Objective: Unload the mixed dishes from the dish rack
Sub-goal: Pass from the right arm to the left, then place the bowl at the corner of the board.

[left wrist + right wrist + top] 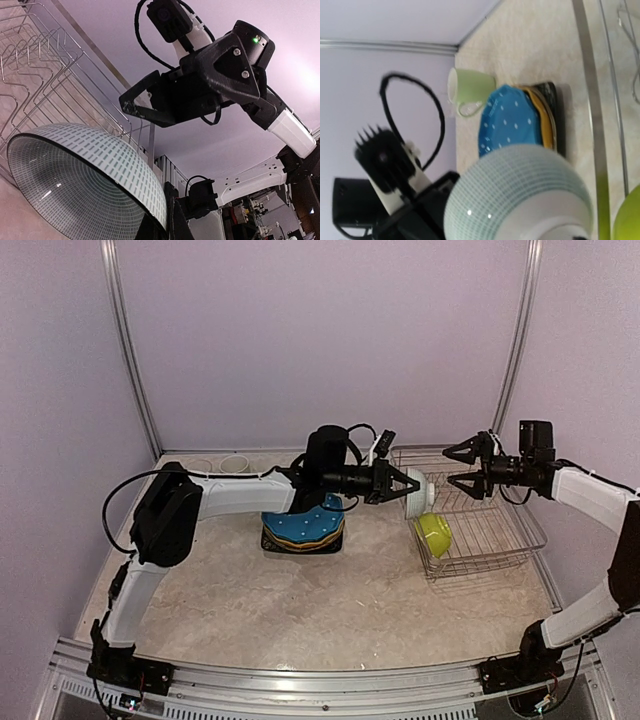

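My left gripper (pixel 410 485) is shut on the rim of a white bowl (pixel 419 496) with fine green dashes, holding it on edge just above the left end of the dish rack (pixel 500 540). The left wrist view has the bowl (pixel 85 180) filling the lower left, with my fingers (pixel 182 220) pinching its rim. My right gripper (pixel 463 467) stands open just right of the bowl, not touching it, and shows again overhead (pixel 137 107). A lime bowl (pixel 433 533) lies on its side in the rack. From the right wrist the white bowl (pixel 520 195) is close below.
A stack of plates lies on the table left of the rack: blue white-dotted plate (pixel 510 120) on top, orange plate (pixel 543 117) and black square plate (pixel 558 112) under it. A pale green mug (pixel 470 87) stands behind the stack. Two clear glasses (pixel 218 464) stand at the back left.
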Tool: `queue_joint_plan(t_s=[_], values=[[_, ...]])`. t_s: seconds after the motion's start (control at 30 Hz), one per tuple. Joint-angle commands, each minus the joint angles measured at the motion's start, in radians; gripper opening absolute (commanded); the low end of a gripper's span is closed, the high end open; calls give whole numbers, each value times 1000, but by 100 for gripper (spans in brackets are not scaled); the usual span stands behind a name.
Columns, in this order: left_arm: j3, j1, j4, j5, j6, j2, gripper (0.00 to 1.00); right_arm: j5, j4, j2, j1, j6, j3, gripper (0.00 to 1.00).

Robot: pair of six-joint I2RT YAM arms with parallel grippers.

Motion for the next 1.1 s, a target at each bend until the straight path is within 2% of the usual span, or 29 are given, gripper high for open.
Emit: queue_joint_plan(t_s=[0.0, 0.23, 0.3, 0.4, 0.5, 0.87, 1.07], values=[[-27, 7, -56, -47, 152, -158, 0, -34, -25, -41, -52, -28, 52, 79], [-51, 39, -306, -150, 358, -319, 0, -43, -91, -50, -77, -92, 92, 86], [-77, 49, -406, -212, 427, -381, 0, -43, -116, -52, -77, -118, 101, 88], [-126, 58, -564, -347, 535, -482, 0, -48, -143, -61, -77, -162, 108, 99], [-181, 74, -709, -435, 601, -578, 0, -62, -158, -71, -78, -198, 108, 99], [-607, 196, -971, -650, 497, -956, 0, -29, -225, -106, -78, -293, 82, 99], [-752, 311, -1086, -769, 462, -1036, 0, 2, -297, -105, -79, -359, 88, 99]])
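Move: The white bowl is already in the left gripper. Its likely set-down spot is the bare table some 35 cm to the left, roughly level fore-aft and 22 cm below. On the way, the plate stack stands about 22 cm left, 6 cm ahead and 19 cm below; the green mug is 38 cm left and 16 cm ahead, 18 cm below. From the right hand, the white bowl lies about 7 cm left, 4 cm back and 3 cm below. Keep the left fingers shut on the white bowl and lift it about 11 cm while starting left, then sweep left over the near part of the plate stack, some 33 cm in all, sinking back to about the starting height. Swing the fingers from pointing right to slanting down and forward. Raise the right hand a little, clear of the bowl, edging right then back, fingers opening fully. ##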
